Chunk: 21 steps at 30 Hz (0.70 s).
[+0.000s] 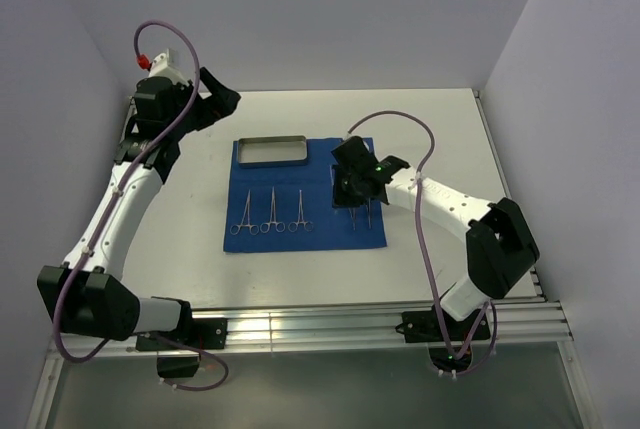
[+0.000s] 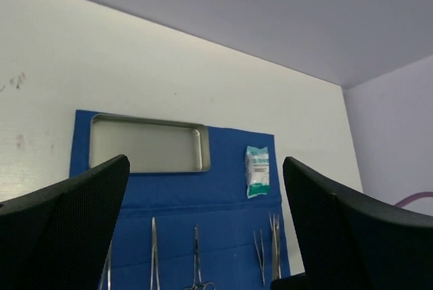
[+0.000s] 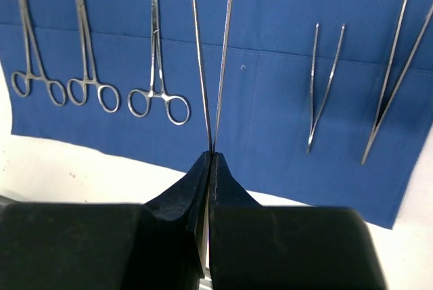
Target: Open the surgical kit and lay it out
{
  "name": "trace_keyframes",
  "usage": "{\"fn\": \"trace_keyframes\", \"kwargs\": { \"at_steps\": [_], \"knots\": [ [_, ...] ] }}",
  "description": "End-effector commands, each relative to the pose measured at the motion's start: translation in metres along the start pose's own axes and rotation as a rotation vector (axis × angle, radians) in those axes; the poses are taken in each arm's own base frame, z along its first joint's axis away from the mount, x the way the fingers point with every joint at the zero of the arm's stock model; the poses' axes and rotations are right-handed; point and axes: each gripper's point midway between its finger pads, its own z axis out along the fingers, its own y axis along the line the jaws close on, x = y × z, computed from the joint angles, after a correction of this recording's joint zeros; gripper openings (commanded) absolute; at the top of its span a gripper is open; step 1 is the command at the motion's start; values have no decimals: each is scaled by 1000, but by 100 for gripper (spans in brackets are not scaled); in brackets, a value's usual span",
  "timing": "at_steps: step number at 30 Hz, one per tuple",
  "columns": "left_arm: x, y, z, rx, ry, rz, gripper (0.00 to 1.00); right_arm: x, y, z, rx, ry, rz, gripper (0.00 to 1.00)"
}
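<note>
The surgical kit's royal-blue cloth lies spread flat, with the steel tray on its far left corner. Three ring-handled clamps lie side by side on the cloth's left half. My right gripper is shut on the joined end of long tweezers, whose arms point away over the cloth. Two more tweezers lie to the right. A white-green packet rests on the cloth's far right. My left gripper is open and holds nothing, raised near the back left.
White walls close in the table on the left, back and right. The right arm reaches in from the right over the cloth's right part. A metal rail runs along the near edge.
</note>
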Motion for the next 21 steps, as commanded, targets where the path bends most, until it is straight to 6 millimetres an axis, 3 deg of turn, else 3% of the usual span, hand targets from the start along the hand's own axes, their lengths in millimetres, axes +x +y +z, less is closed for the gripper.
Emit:
{"fn": "trace_keyframes", "kwargs": {
  "at_steps": [1,21],
  "knots": [
    [0,7,5,-7,25,7,99,1,3,10,15,-27,21,0],
    [14,20,16,4,94,-46,99,27,-5,58,53,96,6,0]
  ]
}}
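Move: The closed right fingers already hold the long tweezers by the rear end, prongs forward. The bare strip of cloth awaiting the tweezers is centred about 3 cm ahead, 1 cm left and 9 below. At that same level and distance ahead, the third hemostat lies roughly 9 cm left, the small tweezers about 5 right and the far-right tweezers some 9 right. From the left hand, the strip is around 23 cm right, 11 back and 31 below. Keeping its pinch on the long tweezers, the right hand sinks almost straight down, between 6 and 7 cm, towards the bare strip between the third hemostat and the small tweezers. Its wrist tips the fingers slightly further down, just under 10 degrees. Off to the far left, the left hand stays wide open and sinks a few centimetres, dipping its fingers a little. ##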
